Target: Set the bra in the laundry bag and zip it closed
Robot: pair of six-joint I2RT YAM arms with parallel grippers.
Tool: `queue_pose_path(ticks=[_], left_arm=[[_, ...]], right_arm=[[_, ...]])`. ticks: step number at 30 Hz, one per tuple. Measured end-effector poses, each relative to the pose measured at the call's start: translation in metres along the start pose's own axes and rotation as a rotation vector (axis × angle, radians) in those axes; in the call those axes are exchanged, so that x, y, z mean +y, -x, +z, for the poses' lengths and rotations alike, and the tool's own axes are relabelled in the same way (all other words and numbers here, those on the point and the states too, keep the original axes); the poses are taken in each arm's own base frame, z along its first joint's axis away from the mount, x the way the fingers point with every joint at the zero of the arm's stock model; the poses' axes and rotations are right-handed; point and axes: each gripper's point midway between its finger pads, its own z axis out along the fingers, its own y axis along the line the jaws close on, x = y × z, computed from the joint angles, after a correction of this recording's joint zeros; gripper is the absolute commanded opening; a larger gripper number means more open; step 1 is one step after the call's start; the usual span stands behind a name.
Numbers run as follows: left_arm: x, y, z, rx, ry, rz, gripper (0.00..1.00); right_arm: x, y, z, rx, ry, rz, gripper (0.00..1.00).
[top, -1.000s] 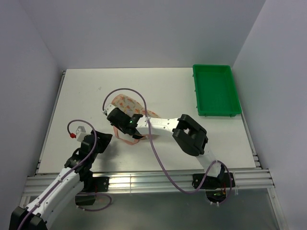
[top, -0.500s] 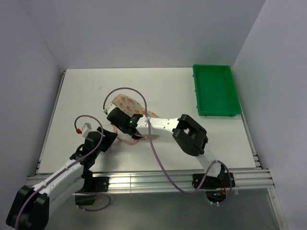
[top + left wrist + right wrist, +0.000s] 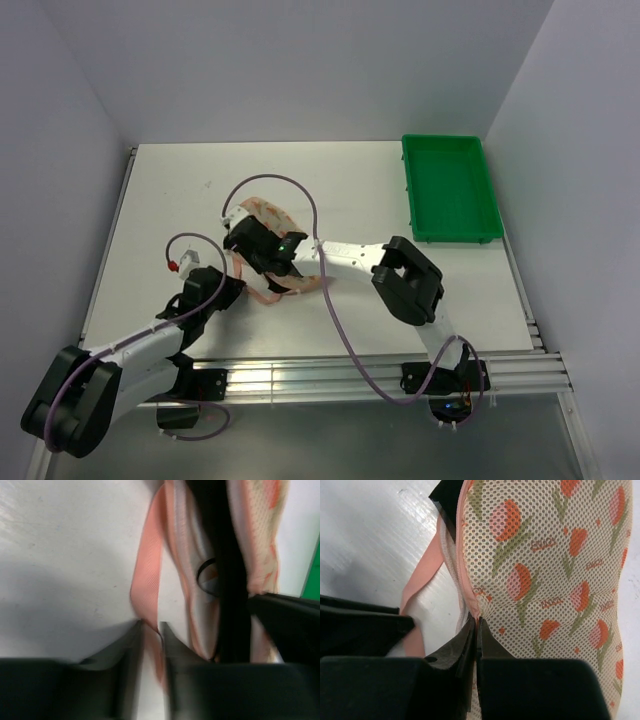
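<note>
The laundry bag (image 3: 268, 213), peach mesh with red-orange tulip prints, lies left of the table's middle. My right gripper (image 3: 262, 250) is over its near side. In the right wrist view its jaws (image 3: 477, 622) are shut on the bag's (image 3: 545, 580) pink zip edge. A corner of the black bra (image 3: 447, 495) pokes out at the opening. My left gripper (image 3: 226, 291) sits just left of the bag's near end. Its fingers (image 3: 151, 630) stand a little apart, with the bag's pink strap (image 3: 145, 580) running between them. The bra (image 3: 220, 555) shows as a dark band inside the bag (image 3: 260, 530).
A green plastic tray (image 3: 450, 185) stands at the back right of the table. Purple cables loop over both arms near the bag. The table's left edge rail (image 3: 110, 250) runs close to the left arm.
My left arm has swung right and forward up to the bag, and its jaws have narrowed round the pink strap. My right gripper has shut on the zip edge.
</note>
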Motion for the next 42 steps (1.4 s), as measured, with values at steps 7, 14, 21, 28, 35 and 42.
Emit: queue_pose_path(ticks=[7,14,21,28,35,42], left_arm=[[0.005,0.0,-0.002,0.003,0.013,0.046,0.0],[-0.078,0.049,-0.041,-0.112,-0.193,0.07,0.0],[-0.182,0.113,-0.12,-0.252,-0.426,0.098,0.0],[-0.224,0.125,-0.139,-0.235,-0.496,0.151,0.0],[-0.233,0.113,-0.136,-0.199,-0.501,0.207,0.0],[-0.166,0.06,-0.082,-0.072,-0.372,0.217,0.0]], right_arm=[[-0.01,0.01,-0.012,-0.046,0.035,0.084,0.01],[-0.028,0.025,-0.042,-0.138,0.111,0.214,0.02],[-0.069,0.07,-0.091,-0.311,0.2,0.425,0.0],[-0.092,0.089,-0.104,-0.373,0.223,0.512,0.0],[-0.089,0.065,-0.102,-0.312,0.227,0.526,0.0],[-0.096,0.08,-0.11,-0.317,0.173,0.426,0.02]])
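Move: The laundry bag's pink strap lies right between the left fingertips, about 1 cm below them. From that hand, the bag's middle is about 8 cm ahead and 9 cm to the right, and the bra inside some 4 cm ahead and 5 cm right. From the right hand, which already grips the bag's rim, the strap is about 4 cm back, 4 cm left and 5 cm lower. Left fingers pinch the pink strap, lift about 30 cm, then sink 10, while the right raises its held rim. ##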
